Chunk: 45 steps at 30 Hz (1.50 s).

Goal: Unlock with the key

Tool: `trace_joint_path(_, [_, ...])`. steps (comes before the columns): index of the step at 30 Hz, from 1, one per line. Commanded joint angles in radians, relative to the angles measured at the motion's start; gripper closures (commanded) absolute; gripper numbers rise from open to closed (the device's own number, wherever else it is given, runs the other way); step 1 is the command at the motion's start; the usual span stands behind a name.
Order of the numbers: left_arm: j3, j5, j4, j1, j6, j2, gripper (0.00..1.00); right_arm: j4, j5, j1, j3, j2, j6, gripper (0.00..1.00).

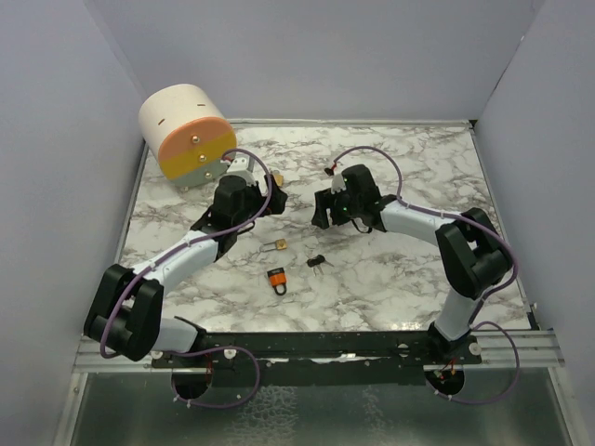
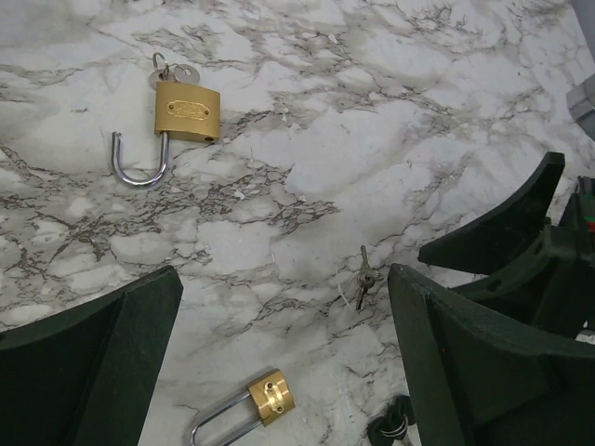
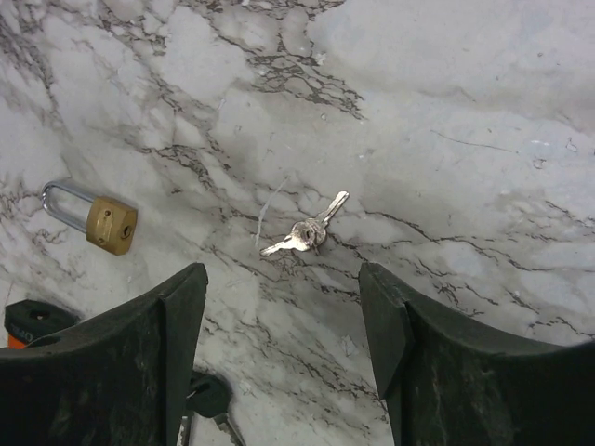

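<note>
A large brass padlock [image 2: 187,111] lies on the marble with its shackle swung open and a key ring at its top; from above this padlock [image 1: 278,177] sits by my left gripper [image 1: 271,199]. Two silver keys [image 3: 307,232] on a ring lie just ahead of my right gripper [image 3: 281,302], which stands open over bare marble. The same keys [image 2: 364,278] show near the right finger of my left gripper [image 2: 284,362], also open and holding nothing. The two grippers [image 1: 324,210] face each other closely.
A small brass padlock [image 1: 277,246] with a long shackle, an orange padlock [image 1: 277,279] and a bunch of black-headed keys [image 1: 318,262] lie nearer the arm bases. A cream and orange cylinder [image 1: 186,135] stands at the back left. Grey walls enclose the table.
</note>
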Motion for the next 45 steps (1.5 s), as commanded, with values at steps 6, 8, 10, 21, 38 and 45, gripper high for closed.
trace_joint_path(6, [-0.051, 0.036, 0.041, 0.001, -0.036, -0.048, 0.05, -0.039, 0.067, 0.020, 0.085, 0.082, -0.034, 0.43])
trace_joint_path(8, [-0.061, 0.036, 0.050, 0.001, -0.041, -0.048, 0.05, -0.043, 0.064, 0.021, 0.092, 0.095, -0.034, 0.46])
trace_joint_path(10, [-0.062, 0.035, 0.049, 0.000, -0.042, -0.048, 0.05, -0.046, 0.063, 0.023, 0.097, 0.107, -0.035, 0.47])
trace_joint_path(21, [-0.071, 0.038, 0.049, 0.001, -0.042, -0.040, 0.05, -0.063, 0.084, 0.036, 0.119, 0.157, -0.038, 0.57])
trace_joint_path(38, [-0.066, 0.048, 0.054, 0.001, -0.042, -0.010, 0.05, -0.073, 0.099, 0.039, 0.145, 0.192, -0.028, 0.81])
trace_joint_path(45, [-0.068, 0.055, 0.057, 0.001, -0.036, -0.005, 0.06, -0.064, 0.122, 0.039, 0.145, 0.191, -0.028, 0.99])
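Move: The small silver key pair lies almost under the right hand, about 2 cm ahead, 1 cm left and 5 cm below. The small long-shackled padlock stands some 5 cm back and 12 cm left of the hand, the black-headed keys about 11 cm back and 1 cm left, both about 5 cm below. From the left hand the silver keys are level ahead, about 10 cm to the right and 14 cm down. Down by about 4 cm, easing a little forward and left, the right hand sinks onto the small silver keys, its fingers steadily closing. It then holds its height, creeping forward about 1 cm as the gap goes from two-thirds open to nearly shut and the fingertips pinch the pair's middle at the ring. The open left hand backs and sinks slightly. ##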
